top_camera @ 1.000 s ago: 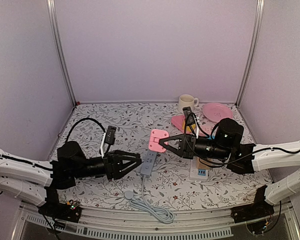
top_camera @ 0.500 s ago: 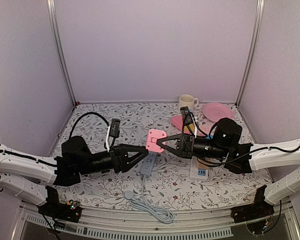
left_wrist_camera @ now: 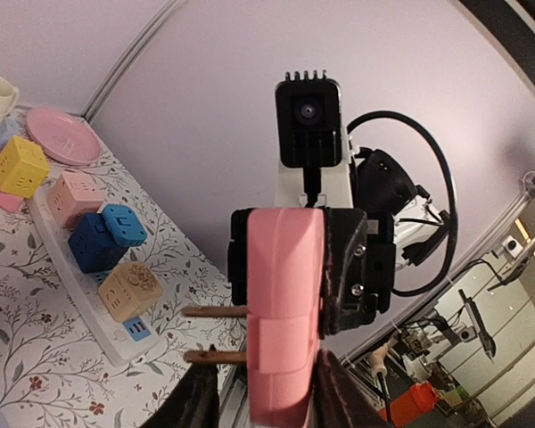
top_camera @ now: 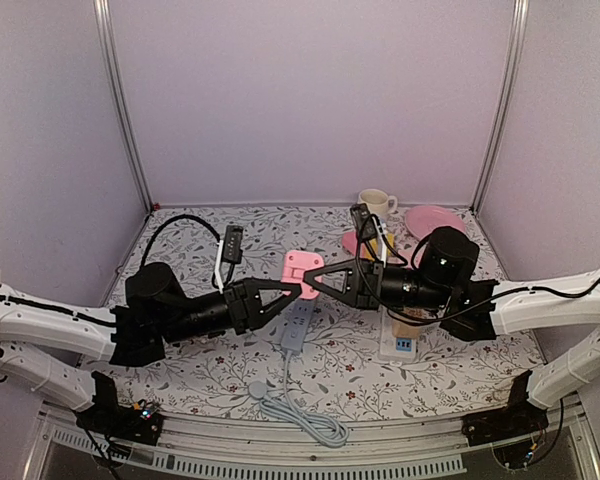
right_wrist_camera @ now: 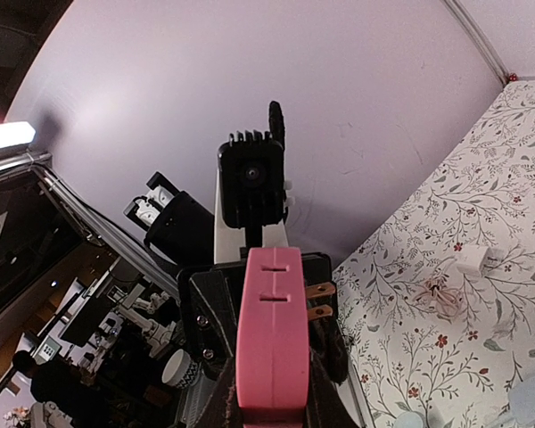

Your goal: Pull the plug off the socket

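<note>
The pink plug [top_camera: 298, 268] hangs in the air above the table's middle, apart from the grey socket strip [top_camera: 298, 328] that lies below it. My right gripper [top_camera: 310, 277] is shut on the plug from the right. In the right wrist view the plug [right_wrist_camera: 272, 303] fills the jaws, its two brass prongs [right_wrist_camera: 319, 291] sticking out sideways. My left gripper [top_camera: 296, 290] reaches in from the left. In the left wrist view its fingers straddle the plug [left_wrist_camera: 285, 267]: one finger touches it, the other stands off by the lower prong [left_wrist_camera: 216, 357].
A white power strip [top_camera: 398, 345] carrying coloured cube adapters lies under the right arm. A cream mug [top_camera: 375, 205] and a pink plate [top_camera: 435, 222] stand at the back right. The grey strip's cord [top_camera: 305, 418] coils near the front edge.
My right gripper has carried the plug up and to the left. The left gripper has advanced to it and narrowed its jaws around it.
</note>
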`<action>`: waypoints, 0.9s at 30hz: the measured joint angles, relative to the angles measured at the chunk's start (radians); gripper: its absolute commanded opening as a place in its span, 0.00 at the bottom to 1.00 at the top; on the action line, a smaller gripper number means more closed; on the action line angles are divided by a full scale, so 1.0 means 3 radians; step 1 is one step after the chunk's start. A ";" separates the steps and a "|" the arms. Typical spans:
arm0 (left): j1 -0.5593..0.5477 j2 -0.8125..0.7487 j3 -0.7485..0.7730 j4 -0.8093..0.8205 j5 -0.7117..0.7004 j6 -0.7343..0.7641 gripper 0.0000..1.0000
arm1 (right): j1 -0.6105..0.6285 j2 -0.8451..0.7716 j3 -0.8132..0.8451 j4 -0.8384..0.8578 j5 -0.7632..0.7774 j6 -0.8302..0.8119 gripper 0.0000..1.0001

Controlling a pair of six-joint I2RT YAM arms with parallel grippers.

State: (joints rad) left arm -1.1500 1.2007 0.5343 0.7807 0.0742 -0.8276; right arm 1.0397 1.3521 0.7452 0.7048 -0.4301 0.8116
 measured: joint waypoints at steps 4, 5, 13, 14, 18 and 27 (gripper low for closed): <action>-0.0003 0.0036 0.0050 0.0050 0.0050 -0.0020 0.09 | -0.0001 0.0027 0.0043 0.0003 0.0003 -0.0001 0.06; -0.0003 0.0037 0.0050 0.0052 0.0061 -0.0053 0.03 | -0.0006 0.0029 0.0043 0.0006 0.0001 -0.0004 0.07; -0.0006 0.0013 0.0037 0.0004 0.0041 -0.0066 0.00 | -0.0015 0.0019 -0.0006 0.0067 0.0038 -0.0010 0.57; -0.0006 -0.0008 0.0022 -0.0051 -0.0003 -0.0047 0.00 | -0.0013 0.0005 -0.0031 0.0046 0.0070 -0.0014 0.63; 0.0018 -0.0257 -0.0095 -0.0450 -0.0267 0.0027 0.00 | -0.0013 -0.0111 -0.0100 -0.0108 0.0226 -0.0034 0.84; 0.0556 -0.0834 -0.0252 -0.1516 -0.0809 0.0139 0.00 | -0.0013 -0.0518 -0.0275 -0.0401 0.0670 -0.0092 0.99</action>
State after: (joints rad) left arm -0.9833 0.9504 0.4587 0.3260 -0.1684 -0.7860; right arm 1.0359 1.1969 0.6628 0.5846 -0.2291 0.7841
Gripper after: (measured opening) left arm 0.131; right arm 0.989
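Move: The pink plug, held up in the right hand's fingers, stands between the left hand's open fingers, its middle about 3 cm above and 1 cm ahead of the left hand and 1 cm to its right. It is some 3 cm above, 1 cm ahead and 1 cm left of the right hand. From the left hand, the socket strip lies about 14 cm ahead and 1 cm right, and the wooden block 13 cm ahead and 25 cm right, both some 26 cm below. The pink plug, still pinched by the right fingers, is pinched by the left hand too as its fingers close almost in place; then the right hand opens wide, lets go and eases about 4 cm right. Keeping hold, the left hand carries the plug roughly 9 cm left, 7 cm forward and 6 cm down, away from the right hand, swinging some 25 degrees counter-clockwise. ##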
